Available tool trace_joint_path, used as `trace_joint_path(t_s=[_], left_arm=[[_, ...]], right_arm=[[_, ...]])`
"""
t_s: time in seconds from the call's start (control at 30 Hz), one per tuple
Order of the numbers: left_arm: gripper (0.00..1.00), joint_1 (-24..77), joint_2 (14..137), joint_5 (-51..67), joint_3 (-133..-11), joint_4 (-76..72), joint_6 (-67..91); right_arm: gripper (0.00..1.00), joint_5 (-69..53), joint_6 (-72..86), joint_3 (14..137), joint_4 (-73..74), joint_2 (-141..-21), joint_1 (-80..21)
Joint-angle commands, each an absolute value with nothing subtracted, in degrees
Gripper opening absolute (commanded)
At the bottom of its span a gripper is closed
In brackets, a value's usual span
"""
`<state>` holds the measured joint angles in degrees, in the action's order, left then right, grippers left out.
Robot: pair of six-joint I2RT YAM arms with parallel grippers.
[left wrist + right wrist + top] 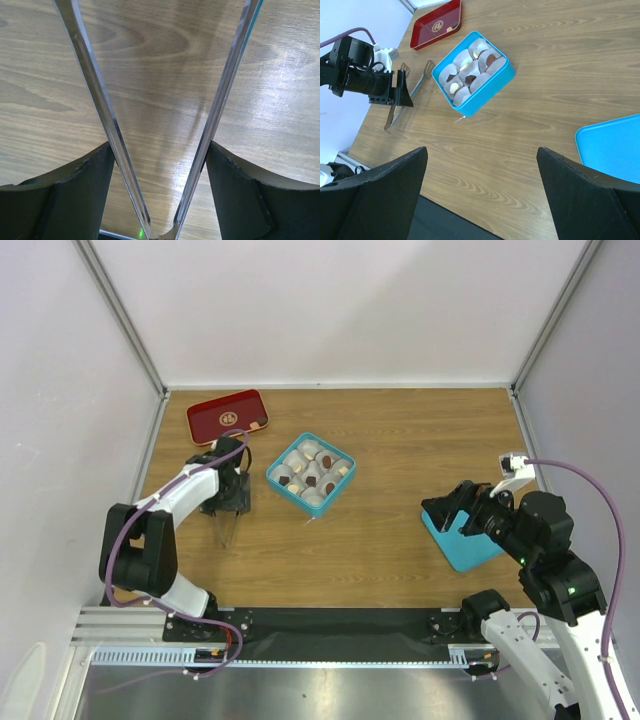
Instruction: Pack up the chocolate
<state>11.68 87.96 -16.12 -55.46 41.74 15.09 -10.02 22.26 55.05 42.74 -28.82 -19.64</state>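
Observation:
The chocolate [311,476] sits in white paper cups inside the open teal box [338,457], as small dark and tan pieces [491,60]. Left of the box, my left gripper [226,500] hangs low over the wood. In the left wrist view its dark fingers [90,180] press on the two spread metal arms of a pair of tongs [107,115], whose hinge points toward the near edge. My right gripper [482,195] is wide open and holds nothing. It hovers above bare wood at the right, beside the teal lid [470,545].
A red tray with a gold emblem [228,416] lies at the back left, behind the left arm. The flat teal lid [615,150] rests near the right arm. White walls close in the table on three sides.

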Motion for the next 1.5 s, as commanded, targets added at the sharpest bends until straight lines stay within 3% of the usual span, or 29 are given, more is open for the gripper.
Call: trace_joint_path(t_s=[0.0, 0.2, 0.4, 0.53, 0.67, 0.9, 0.97, 1.13, 1.47], left_arm=[[0.78, 11.25, 86.92, -15.56, -57.04, 41.75, 15.73], [0.79, 11.16, 89.91, -14.68, -55.91, 41.84, 15.73], [0.91, 11.07, 90.79, -13.54, -56.07, 42.1, 15.64], [0.94, 11.07, 88.78, -14.68, -56.95, 43.15, 16.61], [1.0, 11.16, 83.51, -15.56, -61.42, 46.57, 16.35], [1.0, 12.56, 72.96, 0.33, -70.92, 44.48, 15.9], [1.0, 16.06, 71.02, 4.57, -70.67, 42.11, 15.82], [1.0, 26.09, 69.97, 1.84, -68.3, 40.44, 11.88], [1.0, 30.41, 59.42, 4.3, -56.34, 31.2, 11.69]], right_arm=[[1.0, -8.79, 22.23, 58.44, 44.03, -28.92, -19.42], [0.99, -7.56, 23.2, 59.59, 46.05, -27.34, -19.42], [1.0, -5.54, 23.47, 58.89, 47.55, -26.02, -19.42], [0.99, -3.61, 23.55, 58.89, 48.07, -27.5, -19.51], [0.97, 3.83, 26.71, 61.08, 50.35, -34.09, -19.42], [0.93, 12.9, 38.74, 63.81, 51.41, -48.77, -19.16], [0.86, 17.12, 43.58, 64.25, 52.55, -53.32, -18.29], [0.63, 17.14, 47.72, 64.69, 50.55, -62.3, -14.42], [0.39, 19.59, 55.36, 64.15, 43.16, -82.6, -5.98]])
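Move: The tongs are still between the left fingers, their middle about 2 cm below the hand point. From there the blue box of chocolates stands some 20 cm to the right and 8 cm farther out, the red tray about 22 cm straight ahead. For the right hand, the blue lid lies roughly 28 cm below, 5 cm ahead and 7 cm to the right; the box is about 17 cm ahead and 27 cm left of that hand. The tongs are let go onto the table as the left fingers open fully; that hand then climbs steeply and swings about 15 cm right towards the box, turning clockwise. Towards the blue lid's far side the right hand, after a brief pull back, dives about 17 cm down, forward and to the right, its wrist tipping down and turning clockwise some 50 degrees while its open fingers close past halfway, empty. ##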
